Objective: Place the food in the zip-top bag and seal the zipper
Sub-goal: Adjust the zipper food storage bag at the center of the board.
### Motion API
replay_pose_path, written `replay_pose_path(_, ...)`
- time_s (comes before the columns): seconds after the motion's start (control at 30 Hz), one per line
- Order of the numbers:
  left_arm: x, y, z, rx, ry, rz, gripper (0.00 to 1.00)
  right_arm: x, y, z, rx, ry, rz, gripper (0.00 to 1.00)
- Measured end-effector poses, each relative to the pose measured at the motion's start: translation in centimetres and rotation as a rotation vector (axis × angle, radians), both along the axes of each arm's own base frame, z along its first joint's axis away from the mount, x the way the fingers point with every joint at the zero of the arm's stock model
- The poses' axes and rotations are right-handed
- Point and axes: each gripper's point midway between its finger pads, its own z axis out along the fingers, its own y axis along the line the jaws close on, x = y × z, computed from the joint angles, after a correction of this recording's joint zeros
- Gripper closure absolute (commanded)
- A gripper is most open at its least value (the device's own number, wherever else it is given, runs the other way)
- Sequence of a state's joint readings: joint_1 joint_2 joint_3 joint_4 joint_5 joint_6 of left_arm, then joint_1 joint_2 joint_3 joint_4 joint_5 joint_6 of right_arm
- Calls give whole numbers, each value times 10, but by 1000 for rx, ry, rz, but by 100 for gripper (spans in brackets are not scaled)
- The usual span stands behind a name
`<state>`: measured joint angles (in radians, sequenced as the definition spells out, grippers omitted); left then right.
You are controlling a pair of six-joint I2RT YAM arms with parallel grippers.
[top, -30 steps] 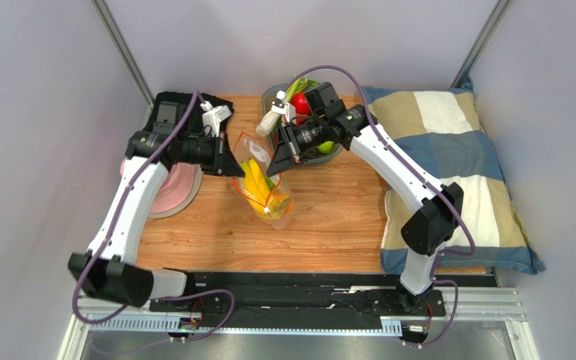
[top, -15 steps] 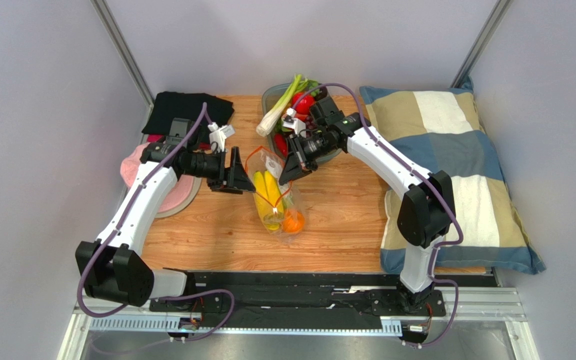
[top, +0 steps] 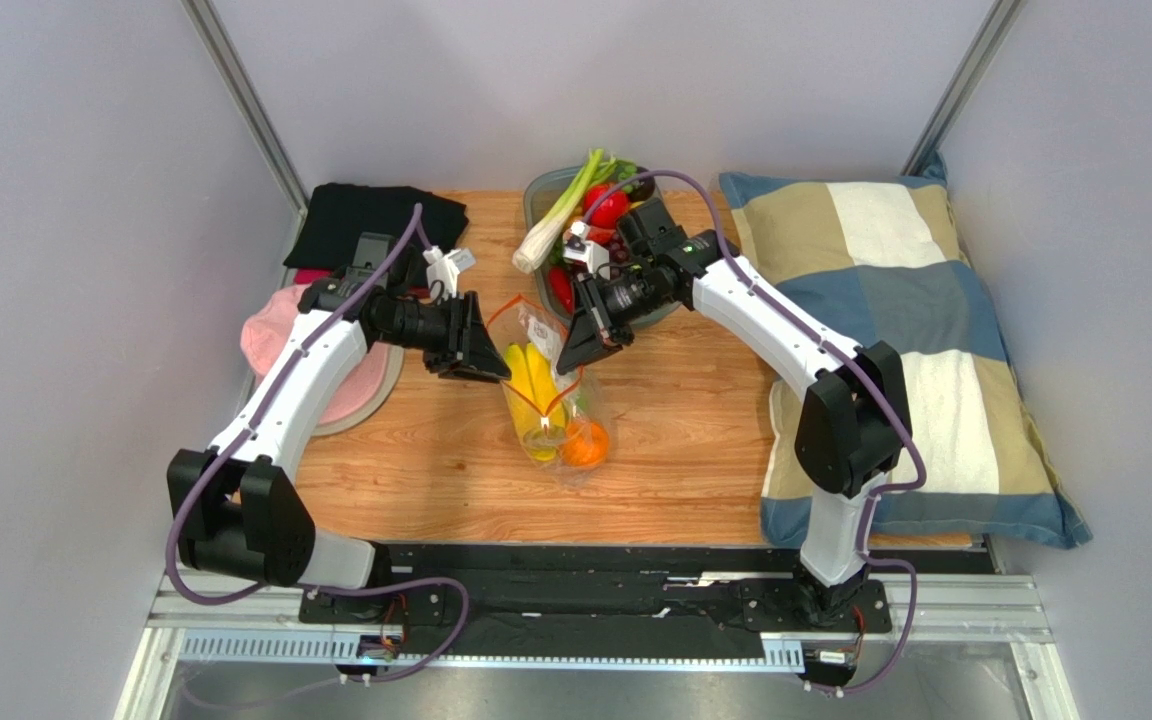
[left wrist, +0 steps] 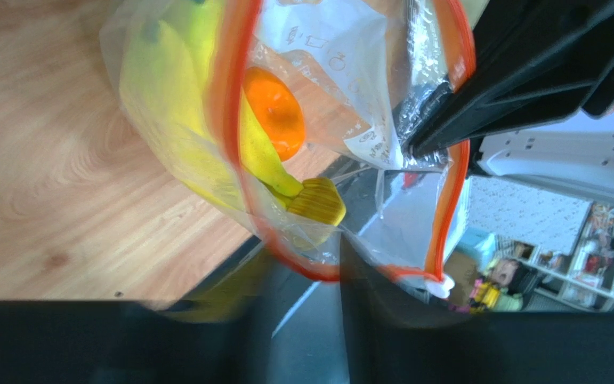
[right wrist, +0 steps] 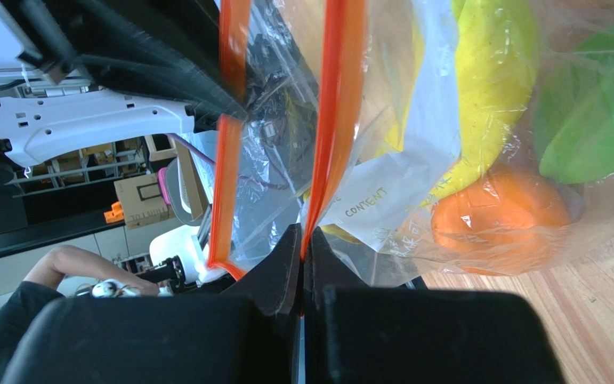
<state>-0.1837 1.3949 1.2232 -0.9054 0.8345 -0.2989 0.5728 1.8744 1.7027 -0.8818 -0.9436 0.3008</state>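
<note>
The zip-top bag (top: 545, 393) stands on the wooden table with its mouth up and spread. It holds a yellow banana (top: 534, 381), an orange (top: 585, 443) and a green fruit (right wrist: 598, 112). My right gripper (top: 576, 342) is shut on the right side of the orange-red zipper (right wrist: 334, 120), just below the white label (right wrist: 390, 192). My left gripper (top: 495, 360) is at the bag's left rim, its jaws apart. The zipper strip (left wrist: 230, 120) lies across its fingertips, with the white slider (left wrist: 440, 286) beside them. The banana (left wrist: 166, 88) and orange (left wrist: 274, 112) show through the plastic.
A grey oval tray (top: 662, 315) with a leek (top: 555, 218) and red pieces (top: 608, 207) stands behind the right gripper. A checked pillow (top: 898, 330) fills the right side. A pink cloth on a plate (top: 330, 375) and a black cloth (top: 379, 218) lie at the left.
The bag has come down from a raised hold onto the table, and the orange has settled to its lower right. The left gripper drew back, then moved in to the rim again.
</note>
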Motion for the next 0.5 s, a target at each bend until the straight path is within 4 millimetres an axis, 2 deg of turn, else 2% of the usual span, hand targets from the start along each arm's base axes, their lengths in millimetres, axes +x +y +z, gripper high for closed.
replay_pose_path(0.07,-1,1,-1,14,12,-14,100,0,0,2,4,-7,0,100)
replay_pose_path(0.13,-1,3,6,24,-6,-38,100,0,0,6,11,-17,0,100)
replay_pose_path(0.23,-2,4,33,24,-108,-72,100,3,1,12,20,-44,-3,100)
replay_pose_path(0.37,-19,9,63,24,-218,-105,100,10,1,12,4,-86,-19,100)
replay_pose_path(0.43,-27,10,69,24,-232,-120,100,14,0,12,-9,-109,-31,100)
replay_pose_path(0.5,-29,11,66,30,-219,-126,100,22,2,15,-12,-139,-39,99)
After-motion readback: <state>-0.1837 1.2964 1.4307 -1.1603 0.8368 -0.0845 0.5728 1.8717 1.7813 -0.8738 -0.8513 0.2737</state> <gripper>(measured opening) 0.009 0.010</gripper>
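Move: The left fingers, half open, are right at the left side of the bag's orange zipper rim, which lies only about 1 cm to their right. Inside the bag, the bananas lie about 4 cm back, 3 cm to the right and some 8 cm below the left hand; the orange fruit is roughly 9 cm back, 9 cm right and 12 cm down. From the right hand, still shut on the opposite rim, that left rim is about 6 cm left and 1 cm back. Close the left gripper fully on the zipper rim, pinching it between the fingertips, then lift about 6.5 cm while drawing some 3 cm back and rolling the wrist about 15 degrees. Keep the right fingers shut on the other side of the rim and ease that hand about 2 cm forward and slightly up. ##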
